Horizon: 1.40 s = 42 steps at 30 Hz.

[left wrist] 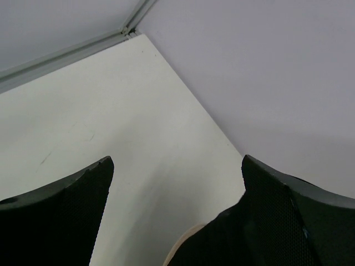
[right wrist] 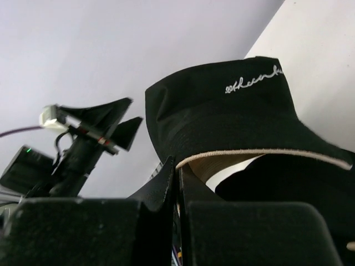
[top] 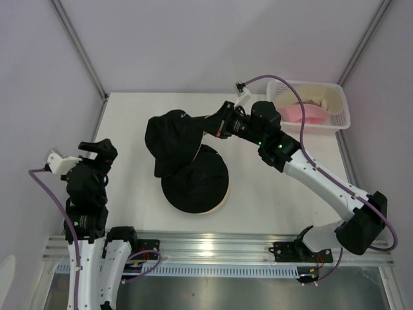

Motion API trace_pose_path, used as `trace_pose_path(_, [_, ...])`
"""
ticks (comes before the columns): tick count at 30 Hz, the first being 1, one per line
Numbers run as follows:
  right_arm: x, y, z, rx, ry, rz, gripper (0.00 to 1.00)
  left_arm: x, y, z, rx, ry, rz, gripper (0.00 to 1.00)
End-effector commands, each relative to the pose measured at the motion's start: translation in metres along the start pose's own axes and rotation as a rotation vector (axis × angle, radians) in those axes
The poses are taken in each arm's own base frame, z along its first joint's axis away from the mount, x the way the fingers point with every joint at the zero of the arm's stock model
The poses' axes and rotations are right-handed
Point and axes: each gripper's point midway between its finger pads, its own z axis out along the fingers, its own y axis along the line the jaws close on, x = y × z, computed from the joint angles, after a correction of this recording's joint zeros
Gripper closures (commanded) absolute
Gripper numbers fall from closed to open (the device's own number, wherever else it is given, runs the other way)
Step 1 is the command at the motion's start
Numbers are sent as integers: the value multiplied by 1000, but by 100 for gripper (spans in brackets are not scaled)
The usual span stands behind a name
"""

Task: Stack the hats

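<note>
A black bucket hat (top: 173,139) with a tan lining hangs lifted and tilted in my right gripper (top: 210,127), which is shut on its brim. In the right wrist view the same hat (right wrist: 233,111) shows white script lettering, its brim pinched between my fingers (right wrist: 178,169). Below it a second black hat (top: 197,181) with a tan edge lies flat on the table. A pink hat (top: 303,114) and a tan hat (top: 314,98) lie in the white basket (top: 342,110). My left gripper (top: 97,150) is open and empty at the left, clear of the hats.
The white basket stands at the table's back right corner. The left wrist view shows the white tabletop (left wrist: 111,111), its back edge, the grey wall, and a dark hat edge (left wrist: 211,244) at the bottom. A metal rail (top: 213,248) runs along the near edge.
</note>
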Motion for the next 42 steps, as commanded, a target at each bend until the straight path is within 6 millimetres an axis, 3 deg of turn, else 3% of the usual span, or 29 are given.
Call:
trace_pose_path(1, [2,16,-24,-13,-21,-22,100,13,-13,12,55,46,-25,1])
trace_pose_path(4, [16,-2,-41,62,-12,0,100,17,-14,14,64,63,-15,0])
trace_pose_path(9, [21,-20,-64,149,-66,53,100,30,-15,19,80,104,-11,1])
trace_pose_path(13, [10,-9,-77,157,-112,107,100,39,-14,24,78,136,-4,1])
trace_pose_path(17, [-14,10,-92,152,-201,177,100,43,-15,26,80,160,16,1])
trace_pose_path(23, [-28,33,-93,176,-186,186,100,47,-12,24,83,163,27,0])
trace_pose_path(24, [-26,43,-92,156,-171,168,100,46,-14,23,91,162,27,1])
trace_pose_path(27, [-5,46,-85,160,-112,181,100,49,-16,23,107,163,24,0])
trace_pose_path(34, [43,32,-81,209,-63,236,100,55,-16,20,126,174,17,1])
trace_pose_path(37, [51,45,-87,179,-102,265,100,57,-17,17,138,180,11,1])
trace_pose_path(40, [55,44,-88,207,-161,244,100,54,-19,13,153,172,7,0])
trace_pose_path(42, [72,39,-89,250,-144,201,100,51,-20,9,155,162,12,1])
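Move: The right gripper already pinches the third hat, black, by its brim; the hat's middle hangs about 10 cm to the left of this hand, 3 cm back and some 4 cm lower. It is being taken to the hat stack, black over beige, roughly 8 cm back, 4 cm left and 14 cm below. From the left gripper the held hat lies about 22 cm right, 3 cm ahead and slightly above; the stack is some 28 cm right, 3 cm back and 8 cm lower. Bring the right gripper back about 12 cm so the hanging hat comes over the stack, keeping the brim pinched: swing right and down first, lift, then ease left and sink as you keep drawing back, rolling the forward side down some 15 degrees. Let the open left gripper drift forward, right and down towards the held hat, turning slightly clockwise. ##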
